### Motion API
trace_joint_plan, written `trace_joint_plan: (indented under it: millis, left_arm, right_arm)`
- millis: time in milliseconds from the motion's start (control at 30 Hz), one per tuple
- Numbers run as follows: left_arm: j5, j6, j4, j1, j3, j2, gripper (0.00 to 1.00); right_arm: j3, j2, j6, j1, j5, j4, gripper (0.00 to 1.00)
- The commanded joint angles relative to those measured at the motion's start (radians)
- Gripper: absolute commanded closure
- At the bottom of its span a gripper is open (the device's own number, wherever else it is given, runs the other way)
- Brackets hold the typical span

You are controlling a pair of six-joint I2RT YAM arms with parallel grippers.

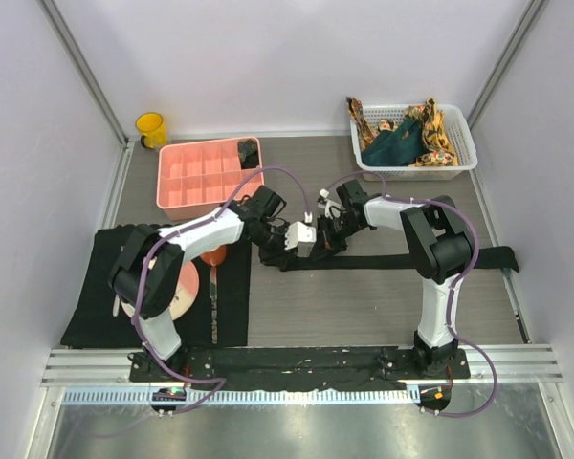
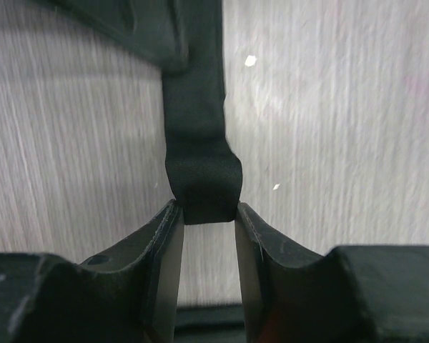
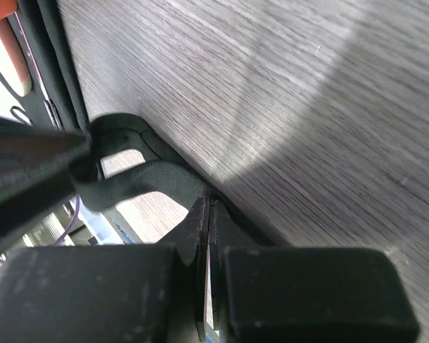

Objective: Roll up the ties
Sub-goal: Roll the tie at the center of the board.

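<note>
A long black tie (image 1: 411, 260) lies flat across the middle of the table, its narrow end lifted between the two grippers. My left gripper (image 1: 289, 247) has its fingertips pressed against both sides of the tie's folded end (image 2: 202, 182); in the left wrist view the gripper (image 2: 207, 211) grips only with its tips. My right gripper (image 1: 329, 241) is pinched shut on the same tie, a little further along. In the right wrist view the band (image 3: 146, 179) runs out of the gripper's (image 3: 209, 206) closed tips towards the left arm. A dark teal tie (image 1: 394, 143) and orange patterned ties (image 1: 440, 134) lie in the basket.
The white basket (image 1: 464, 158) stands at the back right. A pink compartment tray (image 1: 206, 177) and a yellow cup (image 1: 151, 129) are at the back left. A wide black mat (image 1: 96, 287) with a plate (image 1: 186, 292) and cutlery lies under the left arm.
</note>
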Motion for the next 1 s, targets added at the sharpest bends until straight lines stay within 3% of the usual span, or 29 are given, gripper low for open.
trace_joint_plan:
  millis: [0, 300, 633, 967]
  left_arm:
    - [0.002, -0.068, 0.043, -0.052, 0.052, -0.017, 0.62]
    - [-0.082, -0.109, 0.049, -0.095, 0.121, 0.087, 0.60]
    - [-0.085, -0.104, 0.035, -0.095, 0.132, 0.119, 0.60]
    - [-0.068, -0.100, 0.029, -0.095, 0.147, 0.135, 0.60]
  right_arm:
    - [0.036, -0.002, -0.033, 0.005, 0.046, -0.023, 0.97]
    - [0.038, -0.065, -0.036, 0.000, -0.019, -0.064, 0.93]
    - [-0.021, -0.124, 0.002, -0.023, -0.157, -0.025, 0.63]
    - [-0.018, -0.056, 0.090, 0.008, -0.166, 0.113, 0.61]
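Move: The left gripper holds the curled tie end by its edges. The strip pinned under the shut right fingertips lies about 5 cm to its right, level ahead and some 3 cm lower. The mug is about 17 cm left and 3 cm ahead of the left gripper; the pink organizer sits 18 cm ahead, 17 cm left. From the right gripper, the tie end is roughly 5 cm left and slightly above; the white basket stands 25 cm ahead, 21 cm right. Carry the held tie end right with the left gripper about 4 cm in a low arc, up a little and then down onto the strip beside the right fingertips, keeping its fingers as they are. As it settles, lift the right gripper off the strip, some 4 cm up, opening its fingers partway and easing about 1 cm back towards the left gripper. ##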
